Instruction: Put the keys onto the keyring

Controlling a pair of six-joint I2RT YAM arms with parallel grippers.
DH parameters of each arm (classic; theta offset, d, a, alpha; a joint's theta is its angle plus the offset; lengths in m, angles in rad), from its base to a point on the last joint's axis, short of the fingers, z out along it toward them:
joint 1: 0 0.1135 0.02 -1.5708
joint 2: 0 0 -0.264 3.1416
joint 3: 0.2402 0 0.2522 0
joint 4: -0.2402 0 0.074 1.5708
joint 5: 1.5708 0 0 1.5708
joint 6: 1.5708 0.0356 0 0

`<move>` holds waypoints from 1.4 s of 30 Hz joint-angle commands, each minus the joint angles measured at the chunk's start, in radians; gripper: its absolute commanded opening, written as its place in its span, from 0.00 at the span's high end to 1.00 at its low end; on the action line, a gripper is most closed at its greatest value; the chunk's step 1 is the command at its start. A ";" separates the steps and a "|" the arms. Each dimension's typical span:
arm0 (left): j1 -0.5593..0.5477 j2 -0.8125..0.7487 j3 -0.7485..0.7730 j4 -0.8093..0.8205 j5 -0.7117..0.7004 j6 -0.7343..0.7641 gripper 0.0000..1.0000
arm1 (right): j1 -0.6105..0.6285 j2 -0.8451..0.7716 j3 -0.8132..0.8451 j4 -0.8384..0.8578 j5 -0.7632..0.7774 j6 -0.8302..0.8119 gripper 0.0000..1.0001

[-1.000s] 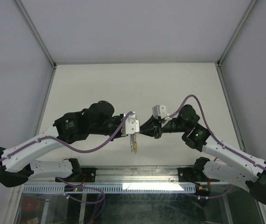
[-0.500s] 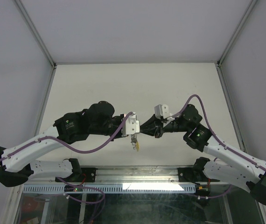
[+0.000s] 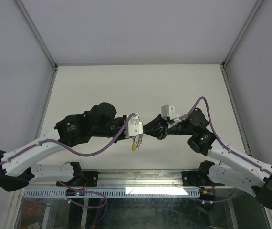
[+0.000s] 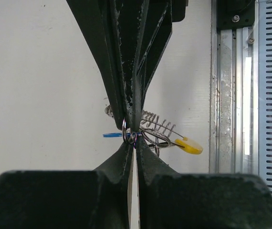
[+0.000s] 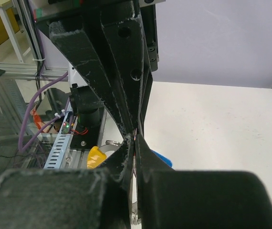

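Both grippers meet tip to tip above the table's near middle. My left gripper (image 3: 139, 133) (image 4: 133, 143) is shut, pinching the keyring (image 4: 157, 131) where its wire loops join. The ring's ribbed coil and yellow segment (image 4: 189, 145) (image 3: 134, 146) hang off to one side. My right gripper (image 3: 147, 132) (image 5: 135, 141) is shut too, its tips pressed against the left ones. A key with a blue head (image 4: 112, 135) (image 5: 161, 157) sticks out sideways at that junction and seems to be held by the right fingers. The exact contact is hidden between the black fingers.
The white table (image 3: 141, 86) is enclosed by grey walls with metal corner posts (image 3: 36, 36). An aluminium rail (image 3: 141, 183) with slotted cable ducting runs along the near edge, and it shows in the left wrist view as a rail (image 4: 231, 95). Purple cables (image 3: 98, 148) trail from both arms.
The dangling keyring has drawn up and left under the left gripper's tip. The right gripper has risen slightly. Both stay shut.
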 commanded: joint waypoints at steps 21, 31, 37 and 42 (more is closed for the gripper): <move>-0.005 -0.142 -0.053 0.152 -0.037 -0.064 0.68 | 0.004 -0.065 -0.028 0.236 0.052 0.038 1.00; -0.005 -0.199 -0.131 0.305 -0.022 -0.119 0.64 | 0.004 -0.057 -0.014 0.236 0.000 0.045 1.00; -0.005 -0.186 -0.148 0.343 0.019 -0.128 0.64 | 0.004 -0.052 -0.011 0.258 -0.026 0.066 1.00; -0.005 -0.163 -0.144 0.360 0.061 -0.126 0.69 | 0.004 -0.055 -0.016 0.260 -0.034 0.075 1.00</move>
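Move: The left hand's closed fingertips are still on the small metal ring joining keys and keyring, so it lies right at them; the right hand's closed tips are on the same spot, the ring about 1 cm to their left. From the left hand, the keyring's yellow tag lies about 5 cm back, 1 cm left and 3 cm lower. The blue key is some 2 cm ahead, laterally level and 2 cm lower. The left fingers let go of the small ring, opening to about a third. The left hand eases a centimetre to its left, rises about 4 cm and drifts right again, its fingers tilting nearly 20 degrees towards level. The right hand keeps its pinch, rising some 2.5 cm, first edging forward, then coming back a couple of centimetres. ##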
